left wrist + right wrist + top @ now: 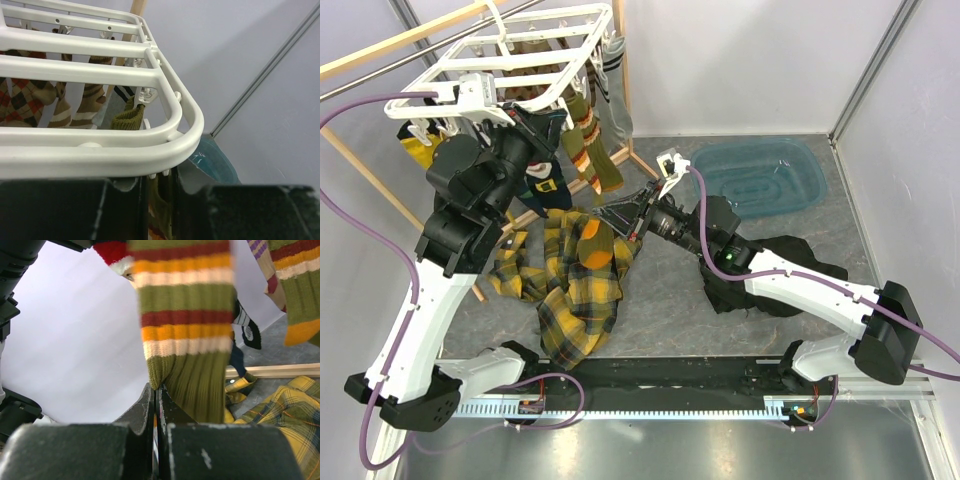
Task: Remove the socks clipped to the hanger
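The white grid hanger (520, 60) hangs at the back left with several socks clipped under it; its rim fills the left wrist view (100, 150). My left gripper (532, 125) is right under the hanger's front edge. In its wrist view the left gripper (158, 200) has its jaws close together with olive sock fabric between them. My right gripper (620, 208) is shut on the side edge of a hanging olive-orange striped sock (603, 150). The right wrist view shows the right gripper (157, 390) pinching that sock (185, 340). A brown argyle sock (20, 100) hangs further in.
A yellow plaid cloth (575, 290) lies below the hanger. A blue basin (760, 175) sits at the back right and a black garment (790, 255) under the right arm. The wooden rack (380, 50) holds the hanger.
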`<state>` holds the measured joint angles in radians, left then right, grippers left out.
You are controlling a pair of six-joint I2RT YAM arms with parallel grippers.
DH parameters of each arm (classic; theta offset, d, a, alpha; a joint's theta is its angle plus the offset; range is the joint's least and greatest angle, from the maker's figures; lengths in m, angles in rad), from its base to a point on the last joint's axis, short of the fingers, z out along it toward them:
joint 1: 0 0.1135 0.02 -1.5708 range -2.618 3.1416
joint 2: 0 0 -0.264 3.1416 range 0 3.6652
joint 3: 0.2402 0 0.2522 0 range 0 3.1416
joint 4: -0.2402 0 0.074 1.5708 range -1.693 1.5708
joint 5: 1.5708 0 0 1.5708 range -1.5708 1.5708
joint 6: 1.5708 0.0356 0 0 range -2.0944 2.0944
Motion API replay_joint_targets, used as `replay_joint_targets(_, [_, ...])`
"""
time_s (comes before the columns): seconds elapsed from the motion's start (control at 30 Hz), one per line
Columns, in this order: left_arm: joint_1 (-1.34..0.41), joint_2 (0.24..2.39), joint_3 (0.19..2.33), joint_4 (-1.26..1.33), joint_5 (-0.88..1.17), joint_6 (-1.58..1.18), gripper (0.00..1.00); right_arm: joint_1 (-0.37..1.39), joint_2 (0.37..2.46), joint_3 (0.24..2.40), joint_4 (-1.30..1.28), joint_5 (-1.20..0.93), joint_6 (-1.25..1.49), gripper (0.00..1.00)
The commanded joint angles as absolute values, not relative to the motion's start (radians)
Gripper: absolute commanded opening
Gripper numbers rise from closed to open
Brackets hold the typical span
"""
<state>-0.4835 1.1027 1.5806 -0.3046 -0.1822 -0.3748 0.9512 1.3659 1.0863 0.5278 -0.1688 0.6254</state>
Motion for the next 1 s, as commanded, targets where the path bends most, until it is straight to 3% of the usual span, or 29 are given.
replay_joint_targets(0.0, [-0.477,1.097,1.598,-0.268,-0.212,-0.362,0.06,0.95,1.355,1.092,0.574,-0.192,0.632,0.0])
replay_joint_targets(0.03, [-0.477,1.097,1.598,-0.271,-0.212,-0.362,0.02,0.948,1.351,1.094,0.571,-0.192,0.63,0.0])
replay_joint_targets(0.33, [-0.477,1.085,1.585,-0.281,-0.193,-0.359,0.04,0.948,1.332,1.071,0.555,-0.17,0.624,0.0])
replay_joint_targets(0.4, [-0.477,1.068,1.557,-0.276,-0.193,-0.36,0.15,0.95,1.319,1.065,0.537,-0.14,0.615,0.0])
replay_joint_targets(0.43, [-0.479,1.059,1.546,-0.273,-0.201,-0.364,0.29,0.95,1.313,1.062,0.525,-0.127,0.608,0.0])
replay_joint_targets(0.5, [-0.477,1.031,1.513,-0.265,-0.206,-0.365,0.44,0.95,1.295,1.071,0.464,-0.063,0.586,0.0])
replay_joint_targets(0.6, [-0.477,1.003,1.468,-0.256,-0.184,-0.361,0.58,0.942,1.273,1.101,0.347,0.001,0.552,0.0])
replay_joint_targets(0.77, [-0.477,0.957,1.401,-0.268,-0.051,-0.351,0.67,0.905,1.221,1.121,0.181,0.144,0.486,0.0])
replay_joint_targets(0.83, [-0.477,0.927,1.381,-0.284,-0.003,-0.341,0.76,0.867,1.192,1.135,0.115,0.202,0.438,0.0])
replay_joint_targets(0.97, [-0.477,0.853,1.31,-0.293,0.066,-0.334,0.79,0.776,1.18,1.167,0.032,0.287,0.364,0.0])
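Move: My left fingers hold the clip squeezed, with the hanger's front corner some 4 cm above them. My right hand pinches the striped sock; its clip is about 13 cm above, 9 cm ahead and 8 cm to the left. The blue bin lies roughly 25 cm ahead, 38 cm right and 36 cm below my right hand. The other striped sock hangs about 11 cm ahead and 1 cm to the left. I keep the clip squeezed with my left fingers and the sock pinched in my right until my right hand draws it down, then mostly rightward and forward towards the bin, some 10 cm in all and swinging about 25 degrees clockwise. As that pull starts, my left fingers open wide, letting go of the clip, and back off down and rearward about 5 cm. ##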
